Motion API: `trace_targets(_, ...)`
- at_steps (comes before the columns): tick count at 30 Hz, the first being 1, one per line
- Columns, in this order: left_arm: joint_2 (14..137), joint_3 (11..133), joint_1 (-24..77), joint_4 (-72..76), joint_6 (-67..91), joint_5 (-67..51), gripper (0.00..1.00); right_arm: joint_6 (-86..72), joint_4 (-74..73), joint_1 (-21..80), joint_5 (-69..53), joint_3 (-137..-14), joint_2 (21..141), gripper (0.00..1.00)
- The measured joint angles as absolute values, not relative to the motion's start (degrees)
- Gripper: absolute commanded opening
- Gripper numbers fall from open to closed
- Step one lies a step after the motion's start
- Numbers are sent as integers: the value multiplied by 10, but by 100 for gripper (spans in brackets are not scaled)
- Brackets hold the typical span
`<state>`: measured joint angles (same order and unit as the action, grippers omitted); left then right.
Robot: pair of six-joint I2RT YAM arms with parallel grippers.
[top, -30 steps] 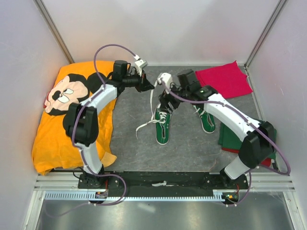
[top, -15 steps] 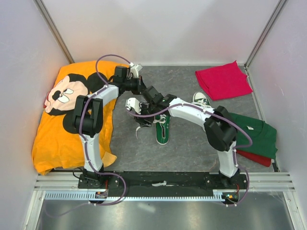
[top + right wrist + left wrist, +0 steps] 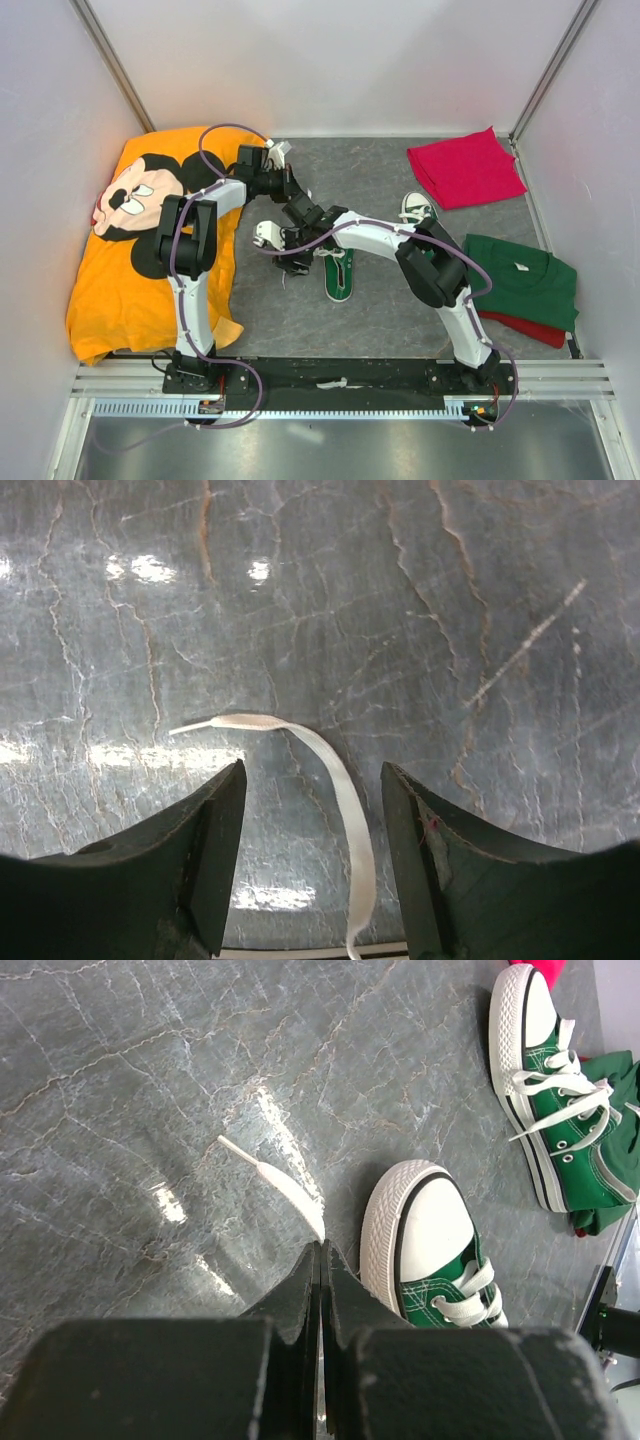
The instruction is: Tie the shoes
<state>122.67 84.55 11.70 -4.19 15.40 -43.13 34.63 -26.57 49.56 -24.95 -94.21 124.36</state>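
Two green shoes with white toe caps stand on the grey table, one in the middle and one farther right. In the left wrist view they are the near shoe and the far shoe. My left gripper is shut on a white lace that runs out from its tips onto the table. In the top view, my left gripper is left of the middle shoe. My right gripper is open, low over the table, with a loose lace lying between its fingers, untouched. From above, my right gripper is just below the left one.
An orange cartoon-mouse shirt covers the table's left side. A folded red cloth lies at the back right. A green cloth is on a red one at the right wall. My right arm spans the middle shoe.
My right arm has swung left, from above the shoes to the table left of the middle shoe, over a lace end. The left gripper has shifted slightly, still shut.
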Motion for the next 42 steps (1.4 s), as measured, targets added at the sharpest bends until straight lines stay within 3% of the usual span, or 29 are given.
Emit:
trace_targets(5,1227,846,117,-42,154,-431,2,370,-266,509,-249,-941,1247,66)
trace_targets(9,1228,845,117,-42,155,-431,2,386,-265,518,-246,-939,1249,54)
trace_targets(14,1228,842,117,-42,156,-431,2,398,-260,523,-245,-934,1258,49)
trace_targets(17,1228,840,117,-42,158,-431,2,405,-254,523,-247,-929,1257,38)
trace_targets(21,1228,837,117,-42,158,-431,2,414,-251,526,-255,-921,1254,0)
trace_targets(32,1190,790,113,-59,133,-435,2,383,-254,524,-228,-883,1209,0)
trace_targets(42,1027,707,109,-164,-37,-455,2,280,-314,430,-266,-828,1011,0)
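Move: The right hand, its fingers open over the table, goes for the loose lace end: about 3 cm back from it, 1 cm to its left and 2 cm below. The knot on the near green shoe is some 5 cm ahead and 12 cm right, the shoe's middle about 4 cm ahead and 16 cm right. For the left hand, already gripping the other lace end, the shoe lies roughly 20 cm back and 12 cm right, and that loose lace end some 28 cm back and 6 cm left. Back by about 3 cm and down 2 cm goes the right hand, shutting its fingers on the loose lace near its tip; then it rises some 12 cm while travelling right, over the shoe. The left hand keeps its pinch on the other lace end, waits, dips slightly, then draws back and up towards the shoe with a small wrist turn. ##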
